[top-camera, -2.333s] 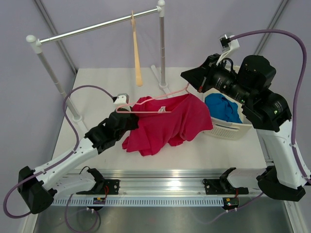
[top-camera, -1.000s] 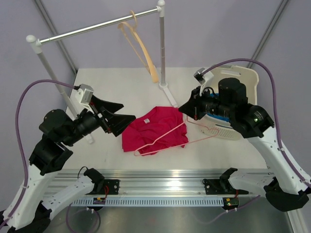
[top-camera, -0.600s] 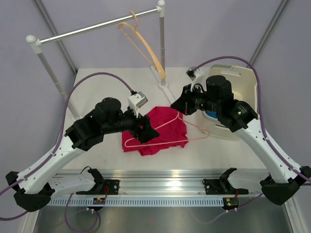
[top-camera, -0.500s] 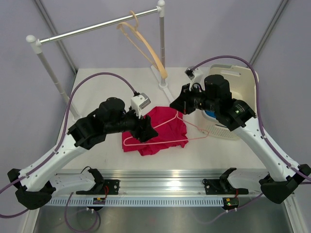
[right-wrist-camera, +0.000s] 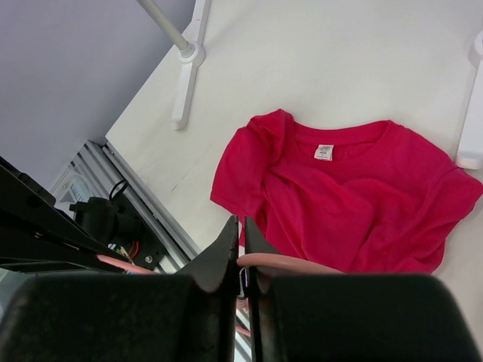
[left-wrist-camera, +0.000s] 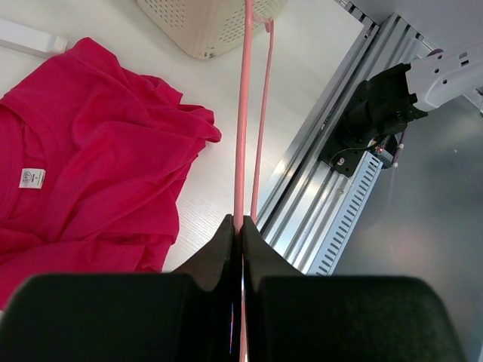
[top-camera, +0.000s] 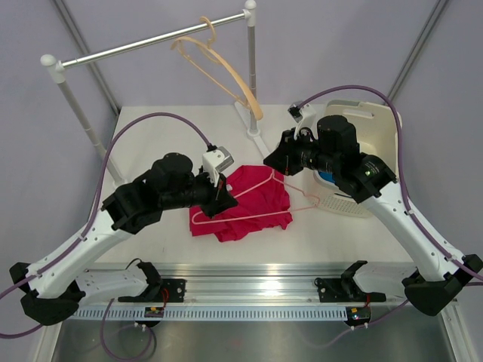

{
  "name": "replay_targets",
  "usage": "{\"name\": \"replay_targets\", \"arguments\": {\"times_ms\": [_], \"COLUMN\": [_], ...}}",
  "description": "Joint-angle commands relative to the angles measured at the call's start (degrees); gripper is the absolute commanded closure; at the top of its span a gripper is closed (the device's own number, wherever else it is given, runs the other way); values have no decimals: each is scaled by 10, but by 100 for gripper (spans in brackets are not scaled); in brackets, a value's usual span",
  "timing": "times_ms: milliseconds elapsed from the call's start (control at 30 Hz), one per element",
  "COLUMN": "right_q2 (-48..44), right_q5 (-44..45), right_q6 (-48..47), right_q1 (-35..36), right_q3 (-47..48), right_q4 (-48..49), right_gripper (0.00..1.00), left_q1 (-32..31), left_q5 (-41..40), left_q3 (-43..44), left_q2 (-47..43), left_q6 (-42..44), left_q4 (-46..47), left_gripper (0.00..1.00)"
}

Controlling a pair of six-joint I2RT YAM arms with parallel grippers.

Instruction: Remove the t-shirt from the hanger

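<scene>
The red t-shirt [top-camera: 253, 197] lies crumpled on the white table, off the hanger. It also shows in the left wrist view [left-wrist-camera: 98, 166] and the right wrist view [right-wrist-camera: 355, 204]. The thin pink hanger [top-camera: 195, 218] is held bare just above the shirt. My left gripper [top-camera: 221, 194] is shut on one hanger rod [left-wrist-camera: 243, 113], its jaws [left-wrist-camera: 238, 222] pinching it. My right gripper [top-camera: 270, 160] is shut on another part of the hanger [right-wrist-camera: 290, 263], near its jaws [right-wrist-camera: 241, 224].
A wooden hanger [top-camera: 219, 68] hangs on the clothes rail [top-camera: 143, 41] at the back. A white basket [top-camera: 377, 128] with a blue cloth [top-camera: 328, 179] stands at the right. The rack's foot [right-wrist-camera: 185, 90] and the metal front rail [left-wrist-camera: 332, 188] are nearby.
The shirt came off the pink hanger and lies on the table. Both arms closed in on the bare hanger. In the last half second they barely moved; the wooden hanger swings.
</scene>
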Motion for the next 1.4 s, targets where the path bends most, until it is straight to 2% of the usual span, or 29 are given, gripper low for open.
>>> {"name": "replay_targets", "arguments": {"times_ms": [0,67,100,200,233,267,333,467,633,733,1000,1267,1367], "right_q2": [-11,-14,-15,-23,-27,-29,-37,-56,-82,-98,-139,-181,-188], "right_q5": [3,4,4,10,11,14,34,80,111,131,130,135,139], "right_q6": [1,0,0,-1,1,2,8,6,-5,-11,-16,-32,-45], "right_q1": [-4,-4,-5,-5,-4,-5,-4,-4,-4,-5,-4,-3,-4], "right_q3": [0,-3,-3,-3,-2,-1,2,4,11,15,29,-3,-8], "right_q4": [12,13,13,12,10,7,-1,-19,-45,-57,-78,-81,-85], "right_gripper": [80,64,53,34,22,14,1,1,1,0,1,0,0], "left_q1": [4,4,4,4,4,4,4,4,4,4,4,4,4], "left_q5": [-3,-1,-3,0,5,5,-34,-110,-131,-180,-465,-658,-698], "left_q3": [8,2,-3,-26,-34,-39,-52,-59,-63,-55,-13,65,92], "left_q2": [-18,-24,-27,-43,-52,-58,-73,-96,-136,-160,-152,-109,-109], "left_q6": [-7,-14,-23,-37,-38,-39,-52,-65,-75,-75,-138,-194,-165], "left_q4": [3,8,11,26,29,29,25,-6,-41,-78,-207,-198,-152], "left_gripper": [100,100,100,100,100,100,100,100,100,100,100,100,100]}}
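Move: Both hands hold the pink hanger, the right by its hook end. For the left hand, the left half of the rail is roughly 30 cm ahead, 28 cm to its left and 19 cm above. From that hand, the wooden hangers hang about 42 cm ahead, 3 cm left and 10 cm higher; the red t-shirt lies some 18 cm ahead, 2 cm right and 30 cm below. From the right hand, that t-shirt is around 8 cm ahead, 11 cm left, 33 cm below. The right fingers open wide and let go of the hanger's hook end, then that hand backs off about 8 cm right, 6 cm up and 5 cm back. The left keeps its pinch and carries the hanger left, away from the t-shirt and towards the rack, turning some 60 degrees counter-clockwise, with a late reach forward and a rise at the end. ##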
